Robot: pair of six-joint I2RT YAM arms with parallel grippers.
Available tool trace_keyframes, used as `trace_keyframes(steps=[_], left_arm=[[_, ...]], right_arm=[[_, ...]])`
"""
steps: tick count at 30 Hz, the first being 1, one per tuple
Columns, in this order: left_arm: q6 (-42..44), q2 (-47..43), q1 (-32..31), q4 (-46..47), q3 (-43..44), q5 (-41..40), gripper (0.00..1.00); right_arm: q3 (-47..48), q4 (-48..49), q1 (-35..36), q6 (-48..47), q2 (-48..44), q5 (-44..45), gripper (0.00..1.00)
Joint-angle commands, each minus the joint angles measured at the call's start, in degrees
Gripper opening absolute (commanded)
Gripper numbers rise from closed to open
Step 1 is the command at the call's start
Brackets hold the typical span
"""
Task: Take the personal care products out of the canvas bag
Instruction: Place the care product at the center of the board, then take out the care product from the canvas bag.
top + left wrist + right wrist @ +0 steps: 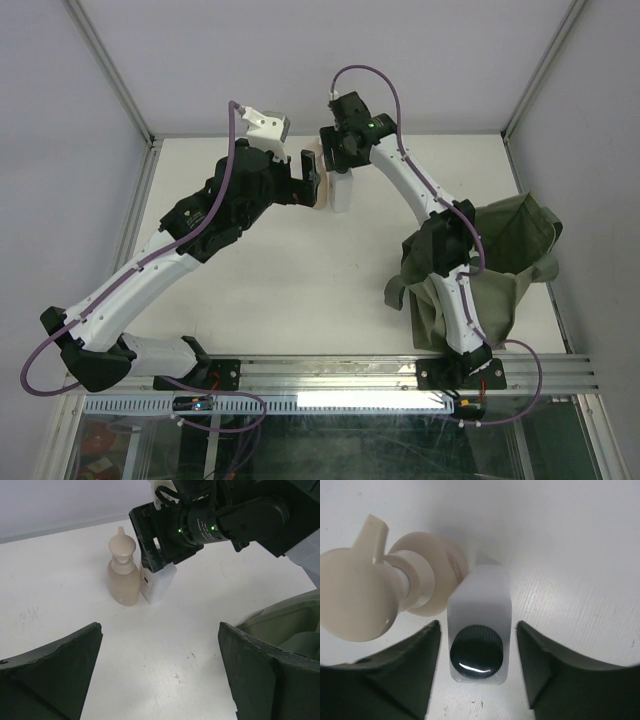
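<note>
A white bottle [480,597] with a black cap [476,651] stands upright on the table, touching a beige pump bottle [425,565] on its left. My right gripper [478,626] is open above the white bottle, one jaw on each side with a gap to each. Both bottles show in the left wrist view, the beige one [123,582] and the white one [161,584]. My left gripper [160,627] is open and empty, high above the table. In the top view the two grippers, left [308,186] and right [340,165], meet at the bottles [341,192]. The olive canvas bag [505,262] lies crumpled at the right.
The right arm's forearm crosses over the bag's left side [440,240]. The bag's edge shows in the left wrist view [287,625]. The table's back wall runs just behind the bottles. A metal rail [330,372] lines the near edge.
</note>
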Motion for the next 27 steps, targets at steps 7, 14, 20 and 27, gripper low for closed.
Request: trace_keyframes(steps=[7, 14, 20, 27], left_arm=[[-3.1, -0.6, 0.7, 2.0, 1.5, 5.7, 0.99], [-5.2, 2.7, 0.1, 4.8, 0.5, 21.4, 0.99], [-7.8, 11.4, -6.1, 5.3, 4.2, 28.4, 0.99], [-7.7, 21.1, -12.3, 6.4, 11.2, 35.8, 0.99]], right_arm=[[7.4, -3.4, 0.3, -2.9, -12.5, 0.3, 0.83], [-6.6, -8.8, 0.1, -2.3, -34.5, 5.0, 0.83], [-20.2, -14.4, 0.0, 1.9, -52.9, 12.4, 0.81], [-29.2, -26.9, 0.0, 14.3, -69.0, 15.3, 0.77]])
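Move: The right fingers are still round the cap of the white bottle, whose middle sits straight below them by about 7 cm. The pump bottle stands some 6 cm to their left, about 1 cm farther out, its middle roughly 5 cm lower. The canvas bag's middle is some 27 cm back, 34 cm right and 4 cm below. From the open left hand the bag lies about 10 cm back, 39 cm right and 24 cm down. Straight up first, opening wider and coming free of the white bottle's cap, the right hand then sweeps back and right, still climbing, to high over the bag's far left side, about 25 cm back and as much up; its fingers tip up some 20 degrees. The left hand, wide open, swings right towards the bag, sinking and drawing back, turning clockwise and tipping down. ##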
